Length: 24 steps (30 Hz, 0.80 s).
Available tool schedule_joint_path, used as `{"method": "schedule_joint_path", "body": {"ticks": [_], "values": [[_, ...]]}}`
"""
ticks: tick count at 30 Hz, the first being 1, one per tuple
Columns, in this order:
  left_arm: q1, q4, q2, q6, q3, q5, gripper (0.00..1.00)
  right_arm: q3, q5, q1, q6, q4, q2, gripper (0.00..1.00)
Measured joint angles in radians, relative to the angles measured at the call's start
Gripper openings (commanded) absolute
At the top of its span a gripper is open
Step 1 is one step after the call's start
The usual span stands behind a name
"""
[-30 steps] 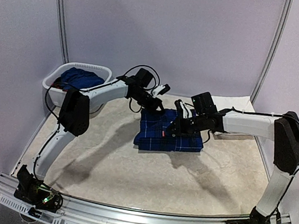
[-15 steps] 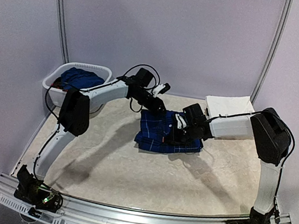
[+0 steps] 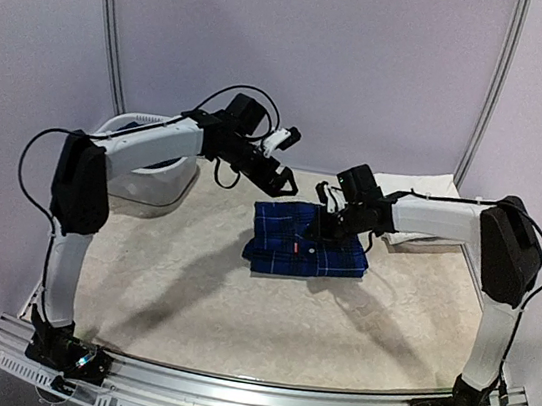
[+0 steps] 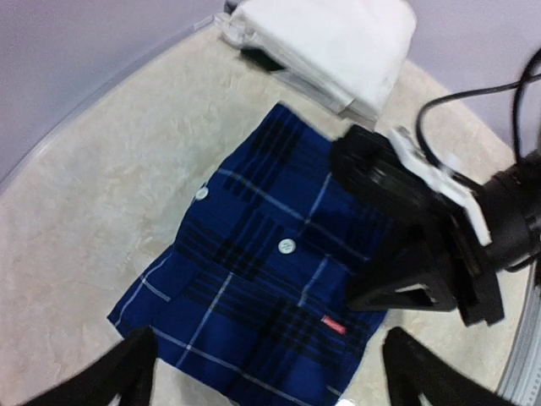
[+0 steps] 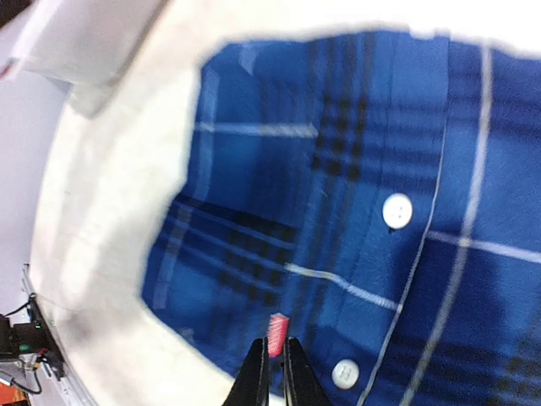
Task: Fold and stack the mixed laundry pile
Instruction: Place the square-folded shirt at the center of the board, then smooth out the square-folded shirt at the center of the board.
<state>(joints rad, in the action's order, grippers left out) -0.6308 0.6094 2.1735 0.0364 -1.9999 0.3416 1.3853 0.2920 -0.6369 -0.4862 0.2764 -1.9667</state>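
Note:
A navy shirt with thin white plaid lines lies folded flat on the table; its buttons and small red label face up. My left gripper hangs open above the shirt's far left corner, holding nothing. In the left wrist view its dark fingertips frame the shirt from above. My right gripper is shut, low over the shirt's right half. In the right wrist view its tips sit right at the red label; whether they pinch cloth I cannot tell. White folded trousers lie at the back right.
The oval white plastic basket stands at the back left, mostly behind my left arm, its contents hidden. The white folded stack lies just beyond the shirt. Metal frame posts rise at both back corners.
My left gripper opened and rose up and back; its elbow swung left. The right gripper stayed shut over the shirt, shifting slightly.

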Motion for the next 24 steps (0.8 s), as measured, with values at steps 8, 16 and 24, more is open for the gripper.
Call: {"method": "schedule_joint_path", "body": {"ticks": [8, 16, 24], "values": [[-0.081, -0.03, -0.187, -0.032, 0.191, -0.067, 0.51, -0.005, -0.05, 0.0, 0.024, 0.042, 0.153, 0.08], [-0.123, -0.074, -0.129, -0.121, 0.381, -0.071, 0.46, -0.141, -0.082, 0.013, 0.024, 0.056, 0.172, 0.07], [-0.126, -0.128, -0.077, -0.145, 0.389, -0.075, 0.43, -0.278, -0.093, 0.095, 0.025, 0.044, 0.166, 0.07]]}}
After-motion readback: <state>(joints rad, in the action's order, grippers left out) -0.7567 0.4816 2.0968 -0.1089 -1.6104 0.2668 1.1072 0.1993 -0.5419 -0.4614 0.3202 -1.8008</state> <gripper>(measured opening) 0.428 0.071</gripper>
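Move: The middle of the square-folded shirt lies under the left hand, roughly 16 cm down and 6 cm to its right. Its red tag is 4 cm back and 3 cm right of that hand. From the right hand the shirt's middle is about 6 cm ahead, 2 cm left and 7 cm below, and its near right corner some 12 cm right and 2 cm back. The white folded stack stands about 24 cm ahead and 27 cm right of the right hand. Draw the left gripper back about 9 cm, rising a little first, then sink it some 14 cm over the shirt's near left part, tipping the fingers steeper and closing them from wide open to about half. Meanwhile hop the shut right gripper up off the middle, then down and about 9 cm right to the shirt's near right corner. ##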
